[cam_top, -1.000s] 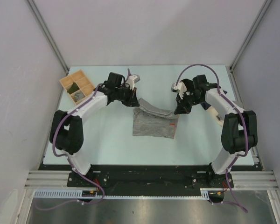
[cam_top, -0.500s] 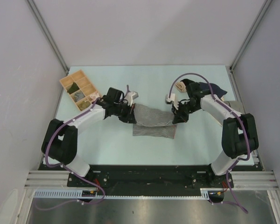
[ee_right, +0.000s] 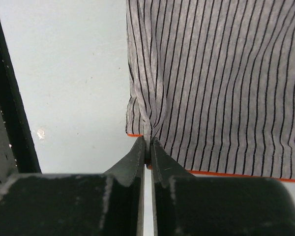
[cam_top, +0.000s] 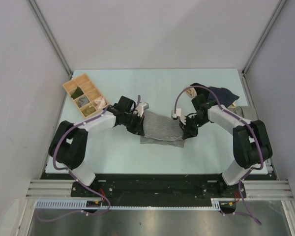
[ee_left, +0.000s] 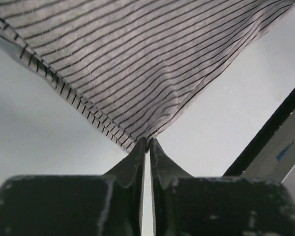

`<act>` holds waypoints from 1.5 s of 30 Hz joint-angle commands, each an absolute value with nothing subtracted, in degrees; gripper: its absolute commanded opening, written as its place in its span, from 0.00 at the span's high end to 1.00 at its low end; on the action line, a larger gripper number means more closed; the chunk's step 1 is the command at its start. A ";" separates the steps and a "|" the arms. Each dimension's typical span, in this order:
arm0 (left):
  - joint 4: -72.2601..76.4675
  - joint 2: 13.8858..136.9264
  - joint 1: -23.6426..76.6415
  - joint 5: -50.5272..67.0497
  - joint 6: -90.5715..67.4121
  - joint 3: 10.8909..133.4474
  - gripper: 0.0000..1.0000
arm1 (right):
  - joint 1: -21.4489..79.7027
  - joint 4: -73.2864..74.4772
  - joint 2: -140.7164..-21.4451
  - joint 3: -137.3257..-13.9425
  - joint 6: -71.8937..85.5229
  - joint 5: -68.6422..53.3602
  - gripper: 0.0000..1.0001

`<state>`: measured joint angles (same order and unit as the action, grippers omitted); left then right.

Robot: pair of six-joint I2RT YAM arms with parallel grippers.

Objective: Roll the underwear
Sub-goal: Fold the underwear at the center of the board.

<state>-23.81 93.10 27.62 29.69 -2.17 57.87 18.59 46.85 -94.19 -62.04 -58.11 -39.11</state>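
The underwear [cam_top: 161,127] is a grey cloth with fine dark stripes, lying doubled over in the middle of the table. My left gripper [cam_top: 142,122] is at its left edge, and in the left wrist view that gripper [ee_left: 147,141] is shut on a corner of the underwear [ee_left: 137,64], with the fabric fanning away taut. My right gripper [cam_top: 184,129] is at the right edge. Seen from the right wrist, this gripper [ee_right: 148,143] is shut on a bunched fold of the underwear [ee_right: 221,83] beside its orange hem.
A wooden compartment tray [cam_top: 82,94] stands at the back left. A navy garment [cam_top: 222,93] and a beige-grey one [cam_top: 244,112] lie at the back right, behind the right arm. Grey walls close in the table on three sides.
Both grippers have come down and toward the near edge, carrying the lifted far edge of the underwear over the rest of it. The cloth now lies low and folded.
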 commanded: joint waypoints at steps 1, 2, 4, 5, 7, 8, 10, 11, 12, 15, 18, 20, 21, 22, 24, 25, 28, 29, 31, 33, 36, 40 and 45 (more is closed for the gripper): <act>-27.33 95.10 28.65 29.88 -1.85 58.45 0.83 | 20.21 46.32 -94.83 -60.91 -59.24 -36.13 0.88; -27.77 94.84 28.57 30.06 -1.76 58.45 0.80 | 20.48 46.93 -95.36 -60.91 -59.67 -35.60 0.82; -29.26 91.69 28.65 30.06 -1.41 58.88 0.67 | 20.74 48.95 -95.10 -60.91 -60.90 -35.51 0.72; -29.62 90.02 28.65 28.75 -1.23 59.15 0.61 | 20.66 49.83 -93.79 -60.91 -61.60 -35.86 0.62; -30.58 84.68 28.39 27.69 -0.71 60.63 0.44 | 20.66 52.20 -91.51 -61.00 -63.63 -36.47 0.56; -30.67 83.33 28.13 26.38 -0.27 61.34 0.38 | 20.31 52.38 -88.97 -61.08 -63.89 -37.34 0.53; -28.92 81.57 26.90 26.28 -0.18 63.01 0.26 | 20.22 52.21 -87.11 -61.70 -65.47 -38.58 0.52; -27.78 81.82 26.29 26.45 -0.18 63.63 0.25 | 20.30 52.21 -86.14 -61.70 -66.52 -40.50 0.52; -26.29 82.78 25.67 27.50 -0.44 64.59 0.25 | 20.30 50.81 -85.35 -61.70 -66.97 -41.74 0.52; -27.07 90.59 24.87 33.72 -2.63 70.82 0.42 | 21.70 43.44 -87.61 -61.61 -62.42 -41.93 0.61; -26.81 97.28 25.13 38.39 -4.83 74.26 0.63 | 24.43 38.94 -92.09 -61.70 -58.89 -36.31 0.76; -26.54 98.96 25.57 38.23 -4.49 73.66 0.72 | 25.31 39.46 -94.12 -61.44 -59.15 -33.49 0.82; -26.63 99.23 25.84 37.28 -4.31 72.35 0.72 | 25.92 39.55 -95.52 -61.35 -59.06 -32.88 0.83; -26.80 99.40 26.10 36.74 -3.35 71.64 0.72 | 26.19 39.46 -96.23 -61.17 -58.98 -31.48 0.82; -27.07 99.84 26.28 35.25 -2.46 69.19 0.70 | 26.98 38.59 -97.20 -60.03 -58.45 -29.98 0.82; -27.33 100.19 26.28 33.85 -1.50 68.56 0.69 | 26.98 38.24 -97.90 -59.77 -58.19 -29.01 0.80; -28.65 98.54 26.28 28.33 -0.44 66.72 0.69 | 26.98 37.35 -98.09 -59.59 -57.22 -28.30 0.77; -27.09 97.05 26.19 27.08 -0.18 65.93 0.68 | 26.90 37.61 -97.22 -59.68 -57.13 -28.56 0.76; -24.71 90.14 26.28 23.75 1.13 63.38 0.64 | 26.72 37.97 -95.20 -59.59 -57.04 -29.79 0.73; -20.67 84.40 26.19 20.23 2.46 60.49 0.54 | 26.63 39.11 -91.07 -59.59 -57.48 -30.49 0.66; -11.81 73.50 25.06 20.47 2.73 53.65 0.09 | 26.63 42.18 -87.46 -59.50 -59.31 -33.65 0.50; 2.26 64.61 18.90 31.01 -2.73 44.22 0.00 | 28.38 40.45 -87.28 -56.27 -58.72 -30.68 0.46; -3.51 59.78 21.16 32.88 10.79 40.62 0.00 | 32.08 33.58 -88.15 -52.04 -55.90 -22.96 0.39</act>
<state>-3.95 60.88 18.70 28.75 1.08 45.30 29.80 37.87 -87.50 -54.52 -57.65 -28.77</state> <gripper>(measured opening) 0.996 0.592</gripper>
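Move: The half-folded underwear is spread between the hands, each still pinching a corner of the flap. Its middle lies about 9 cm right and 4 cm ahead of the left hand, 2 cm below; from the right hand it is some 9 cm left, 6 cm ahead and 3 cm below. The wooden box stands roughly 25 cm left and 21 cm ahead of the left hand; the dark clothes lie about 17 cm right and 24 cm ahead of the right hand. The underwear's flap is let go near its front edge as both grippers sink a little and open. The left rises and goes forward over its left side, comes down again half closed, then climbs about 15 cm, opening wide and tipping up some 40 degrees. The right bobs up, down and up again by the near-right corner, partly open, and ends sinking slightly back. ##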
